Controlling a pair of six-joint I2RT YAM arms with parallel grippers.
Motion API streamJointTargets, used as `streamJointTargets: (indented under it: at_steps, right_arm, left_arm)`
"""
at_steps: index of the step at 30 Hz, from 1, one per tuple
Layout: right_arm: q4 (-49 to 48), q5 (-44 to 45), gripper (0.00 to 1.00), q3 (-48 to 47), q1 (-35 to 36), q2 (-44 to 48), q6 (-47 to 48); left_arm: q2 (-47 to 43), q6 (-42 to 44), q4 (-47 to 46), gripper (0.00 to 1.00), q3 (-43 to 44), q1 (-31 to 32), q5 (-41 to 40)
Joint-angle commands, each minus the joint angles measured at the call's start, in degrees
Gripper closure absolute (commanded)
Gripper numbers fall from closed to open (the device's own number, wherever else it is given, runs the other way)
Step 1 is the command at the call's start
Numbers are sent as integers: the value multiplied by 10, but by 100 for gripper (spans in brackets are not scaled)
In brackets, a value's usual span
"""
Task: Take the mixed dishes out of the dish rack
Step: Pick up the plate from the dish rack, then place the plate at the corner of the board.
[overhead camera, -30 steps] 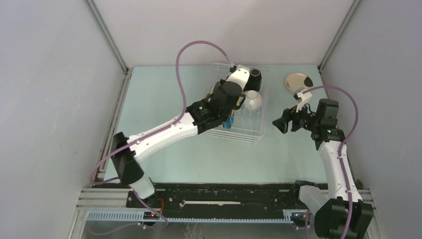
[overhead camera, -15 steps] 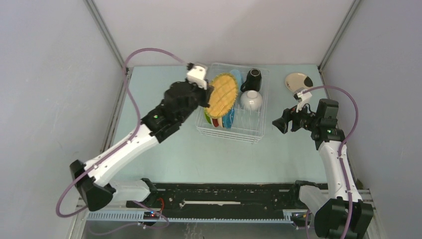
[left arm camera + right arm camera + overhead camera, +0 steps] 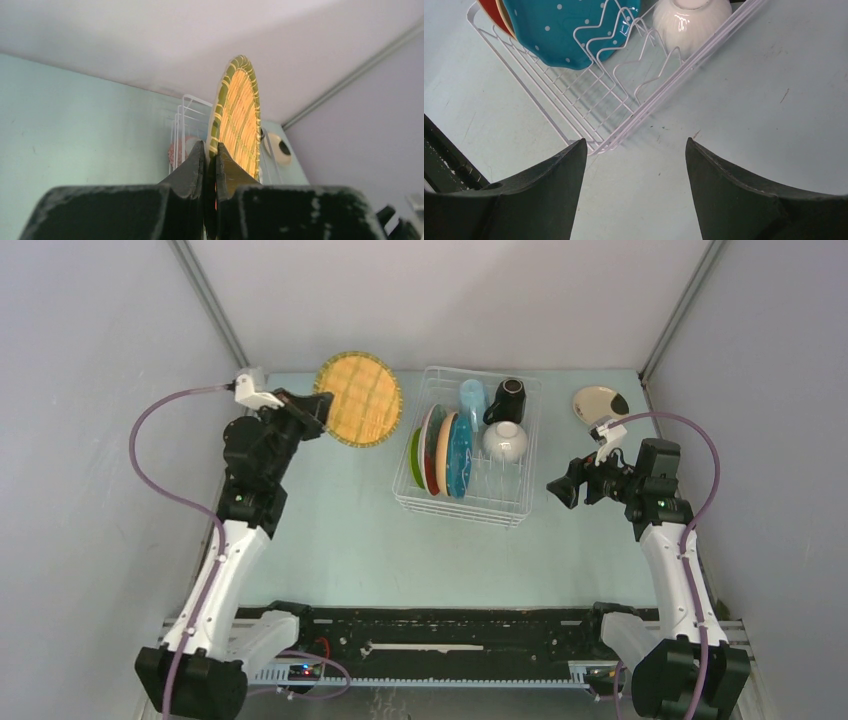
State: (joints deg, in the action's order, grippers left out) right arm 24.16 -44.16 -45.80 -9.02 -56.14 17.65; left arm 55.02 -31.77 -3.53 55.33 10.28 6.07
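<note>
My left gripper (image 3: 322,410) is shut on the rim of the yellow woven-pattern plate (image 3: 360,398), held face up in the air left of the dish rack (image 3: 470,508). The left wrist view shows both jaws pinching that plate (image 3: 240,115) at the gripper (image 3: 210,147). In the rack stand lime green (image 3: 416,458), red (image 3: 428,450) and blue dotted (image 3: 459,455) plates, a white bowl (image 3: 505,441), a light-blue cup (image 3: 472,397) and a black mug (image 3: 511,398). My right gripper (image 3: 560,490) hangs open and holds nothing, just right of the rack's near corner (image 3: 594,145).
A cream plate (image 3: 600,403) lies flat on the table at the far right, behind my right arm. Grey walls close in the table on three sides. The arms' black base rail (image 3: 450,640) runs along the near edge.
My left arm swung left and back, lifting the yellow plate out of the rack to the far left of the table. The right arm has not moved.
</note>
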Motion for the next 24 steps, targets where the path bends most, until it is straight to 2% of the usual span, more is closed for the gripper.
streamJointTargets:
  at_steps: [1,8,14,17,24]
  right_arm:
    - [-15,-7,20,-3,-3,8,-1]
    - [-16,-9,20,-3,-17,18,-1]
    - [-15,-9,20,-3,-17,30,1]
    - [-15,-11,20,-3,-18,33,1]
    - [-14,-11,20,-3,-18,35,3]
  left_arm:
    - [18,-151,-135,100,-42,-72,57]
    - [157,-311,-241,99,-52,-170,57]
    - [313,-447,-410,99,-62,-240,86]
    - [382,-452,-449,97,-60,-259,62]
    - [521,-433,-432,90,-17,-278,3]
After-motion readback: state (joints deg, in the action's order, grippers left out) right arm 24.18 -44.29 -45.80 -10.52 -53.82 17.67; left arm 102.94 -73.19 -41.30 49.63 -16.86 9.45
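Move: The left hand already has the yellow woven plate by its rim, high up; the empty table spot in the far-left corner that it is taken to lies about 20 cm ahead, 14 cm to the left and some 36 cm below. The dish rack's middle is roughly 13 cm ahead and 21 cm right, 30 cm down; its nearest dish, the green plate, about 9 cm ahead and 10 cm right, 29 cm down. From the idle right hand that corner spot is some 25 cm ahead, 53 cm left and 19 cm down. Keeping the yellow plate pinched by its rim in the nearly shut fingers, the left hand swings away from the rack and sinks towards the empty far-left corner, some 22 cm down, 19 cm left and 16 cm forward, the descent growing steeper as the forward reach eases. On the way the wrist rolls its left side down by about 45 degrees, turns some 25 degrees counter-clockwise and tips a little downward, laying the plate over towards flat. ##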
